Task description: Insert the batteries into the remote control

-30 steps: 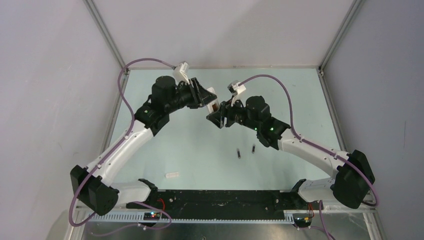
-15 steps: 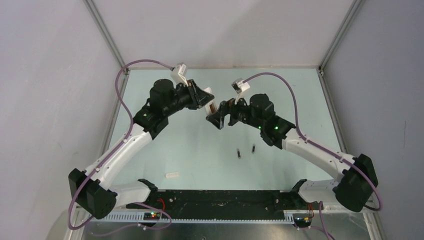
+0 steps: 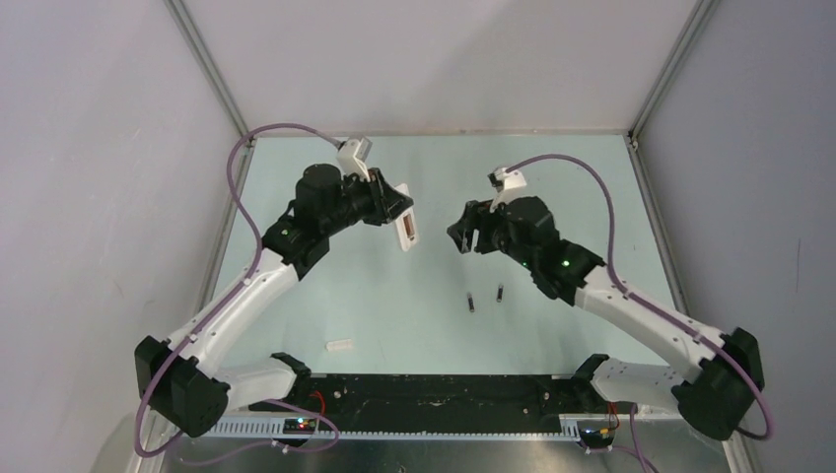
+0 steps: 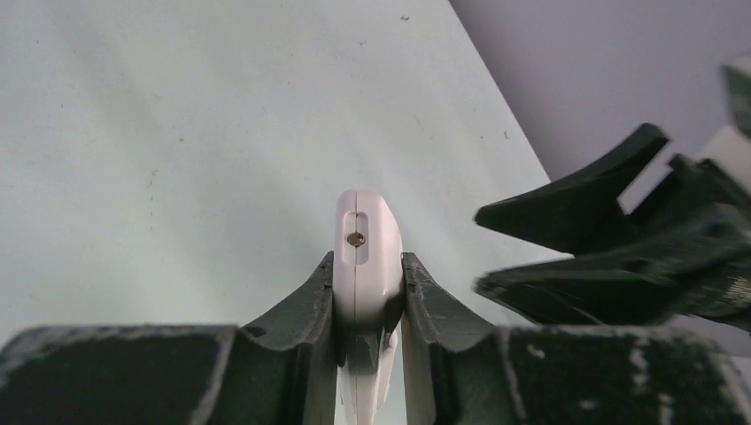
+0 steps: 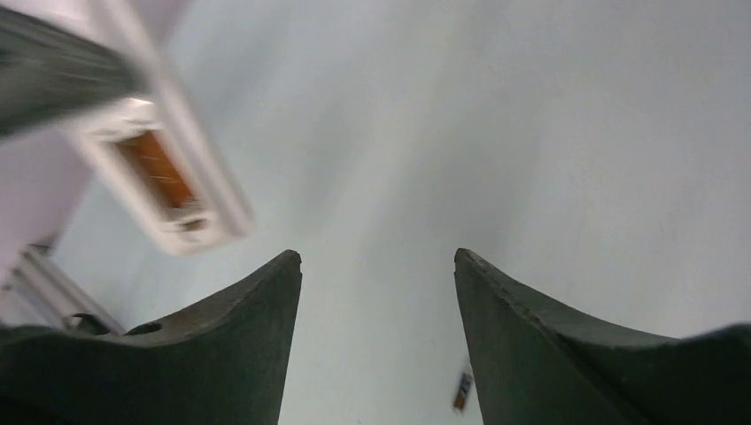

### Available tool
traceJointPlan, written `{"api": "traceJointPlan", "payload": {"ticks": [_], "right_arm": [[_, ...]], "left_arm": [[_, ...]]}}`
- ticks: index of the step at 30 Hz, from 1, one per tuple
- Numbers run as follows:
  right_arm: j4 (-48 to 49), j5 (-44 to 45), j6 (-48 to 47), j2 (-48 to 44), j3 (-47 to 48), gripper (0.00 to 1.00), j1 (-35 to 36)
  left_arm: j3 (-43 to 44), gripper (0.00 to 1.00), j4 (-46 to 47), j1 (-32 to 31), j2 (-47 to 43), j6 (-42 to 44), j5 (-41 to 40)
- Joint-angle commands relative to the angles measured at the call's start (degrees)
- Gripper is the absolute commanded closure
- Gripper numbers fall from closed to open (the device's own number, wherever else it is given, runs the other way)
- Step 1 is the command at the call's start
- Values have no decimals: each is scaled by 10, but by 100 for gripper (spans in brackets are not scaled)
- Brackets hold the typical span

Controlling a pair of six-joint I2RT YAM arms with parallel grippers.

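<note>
My left gripper (image 3: 402, 215) is shut on the white remote control (image 3: 406, 229), held above the table near its middle; in the left wrist view the remote control (image 4: 367, 257) stands edge-on between the two fingers. Its brownish recess (image 5: 158, 168) faces the right wrist camera. My right gripper (image 3: 459, 234) hangs open and empty a short way to the right of the remote; in its own view the gripper (image 5: 378, 258) shows bare table between its fingers. Two batteries (image 3: 471, 303) (image 3: 500, 293) lie side by side on the table below the grippers. One battery (image 5: 462, 390) shows past the right finger.
A small flat white cover strip (image 3: 339, 345) lies on the table near the left arm's base. The pale green table (image 3: 592, 197) is fenced by grey walls with metal posts at the back corners. A black rail (image 3: 434, 394) runs along the near edge.
The right gripper has let go of the remote and drawn back to the right, jaws open. The left gripper closed on the remote and now holds it alone, tilted down.
</note>
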Motion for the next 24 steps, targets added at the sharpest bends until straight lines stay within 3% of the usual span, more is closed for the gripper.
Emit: {"api": "traceJointPlan", "payload": {"ticks": [1,9,14,24], "right_arm": [[-101,71,29,67,-10,35,3],[-185,31,65,185,2,48,6],[-195,11,74,249,19,66,9],[-231,26,89,313,45,63,34]], "left_arm": [[-20,100,6,6,-20,23,-6],[-72,100,4,43,-40,8,-4],[-92,100,4,56,-33,-9,24],[-106,100,5,77,-23,-15,65]]}}
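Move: The left battery on the table is my right hand's goal: about 28 cm below it, some 7 cm back and 1 cm to its right. The right battery lies about 6 cm farther right and 2 cm farther out than that one; the open remote hangs about 11 cm left of this hand and 2 cm ahead, at its height. From my left hand, the left battery lies roughly 10 cm back, 14 cm right and 31 cm below. I drop my empty right hand fast towards the left battery, about 23 cm down and drawing back some 5 cm, pitching it over about 50 degrees until the fingers point steeply down, and narrowing them to about half their gap. Meanwhile my left hand keeps its grip on the remote and lowers it about 7 cm, drifting left, away from the right hand. ##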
